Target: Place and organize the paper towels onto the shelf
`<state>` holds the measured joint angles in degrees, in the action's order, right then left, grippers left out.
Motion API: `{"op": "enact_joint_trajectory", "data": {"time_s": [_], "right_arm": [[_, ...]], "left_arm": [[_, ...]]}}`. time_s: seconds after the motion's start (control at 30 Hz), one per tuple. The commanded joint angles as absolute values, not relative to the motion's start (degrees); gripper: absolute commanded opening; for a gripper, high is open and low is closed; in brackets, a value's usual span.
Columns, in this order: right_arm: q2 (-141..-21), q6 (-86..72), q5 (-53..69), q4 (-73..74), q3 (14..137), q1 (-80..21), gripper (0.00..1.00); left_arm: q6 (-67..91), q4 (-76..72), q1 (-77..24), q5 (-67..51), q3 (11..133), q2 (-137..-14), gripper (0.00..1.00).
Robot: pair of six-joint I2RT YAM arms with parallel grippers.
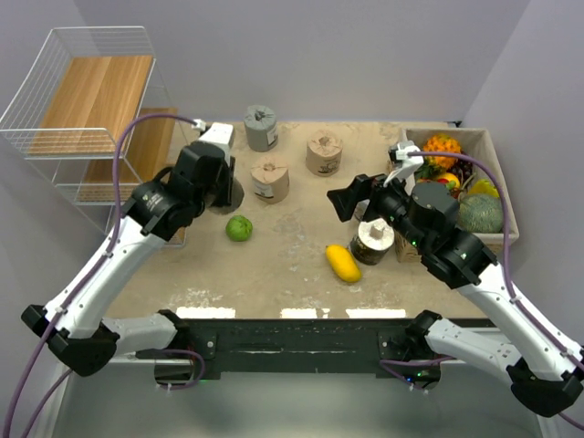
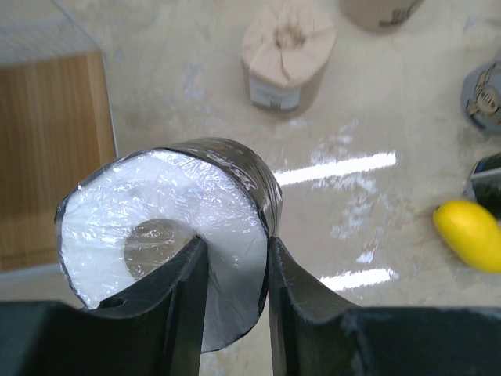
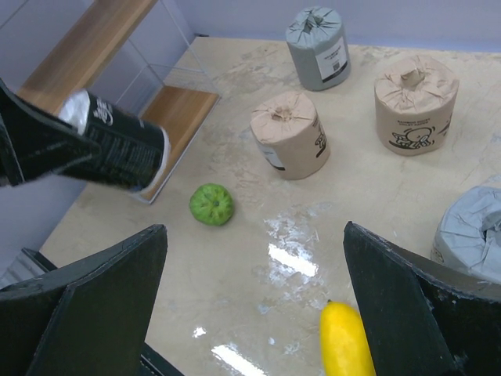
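Observation:
My left gripper (image 2: 235, 258) is shut on a black-wrapped paper towel roll (image 2: 180, 204), one finger over its white cored end and the other on its side. The top view shows that gripper (image 1: 219, 182) beside the white wire shelf (image 1: 100, 91), carrying the roll (image 1: 234, 195) above the table. A grey roll (image 1: 261, 128) and two tan rolls (image 1: 324, 152) (image 1: 269, 180) stand at mid-table. My right gripper (image 1: 358, 196) (image 3: 254, 231) is open and empty, with a dark-wrapped roll (image 1: 374, 240) just beside it.
A green fruit (image 1: 240, 228) and a yellow fruit (image 1: 343, 263) lie on the table between the arms. A tan box of fruit (image 1: 497, 182) stands at the right edge. The shelf's lowest board (image 3: 184, 110) reaches the table's left side.

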<state>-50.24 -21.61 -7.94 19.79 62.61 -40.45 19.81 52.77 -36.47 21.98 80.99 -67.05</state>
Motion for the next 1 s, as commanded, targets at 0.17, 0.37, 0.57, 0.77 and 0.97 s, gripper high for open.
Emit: {"op": "enact_joint_trajectory", "data": {"time_s": [0.17,0.37,0.57,0.77,0.97], "right_arm": [[-50.1,-21.88,-7.21,21.88,67.94,-40.43,0.99],[-48.78,-22.59,-7.21,22.24,67.76,-40.43,0.99],[-49.92,-22.85,-5.89,24.16,69.51,-40.43,0.99],[-49.92,-22.59,-6.85,25.14,70.49,-40.43,0.99],[-49.83,-22.59,-6.94,25.4,70.4,-40.52,0.99]], "left_arm": [[2.74,52.29,-36.65,30.75,114.03,-80.5,0.0],[-5.44,47.84,-36.65,41.02,123.31,-85.25,0.0],[-15.72,33.09,-36.65,52.96,122.87,-85.78,0.0],[-27.5,19.52,-36.12,59.32,122.52,-85.96,0.0],[-32.25,12.48,-33.32,60.03,118.31,-84.55,0.0]]}}
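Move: Ahead and to the left of the left hand, which already holds the dark-wrapped paper towel roll, is the rack's top shelf: its middle lies about 18 cm farther out, 27 cm to the left and 5 cm higher. The middle shelf sits some 16 cm beneath it. The green vegetable is 9 cm ahead, 1 cm right and 26 cm below; the nearest brown roll 20 cm ahead, 9 cm right, 24 cm below. From the right hand the top shelf is roughly 53 cm left, 21 cm ahead and 2 cm lower. Lifting the dark-wrapped roll by its pinched wall, the left hand climbs some 26 cm, going forward about 9 cm mostly in the first half, then swinging left towards the top shelf. Its downward-slanting fingers tip up some 40 degrees towards level while the hand turns counter-clockwise and its left side rises; the grip stays unchanged. ##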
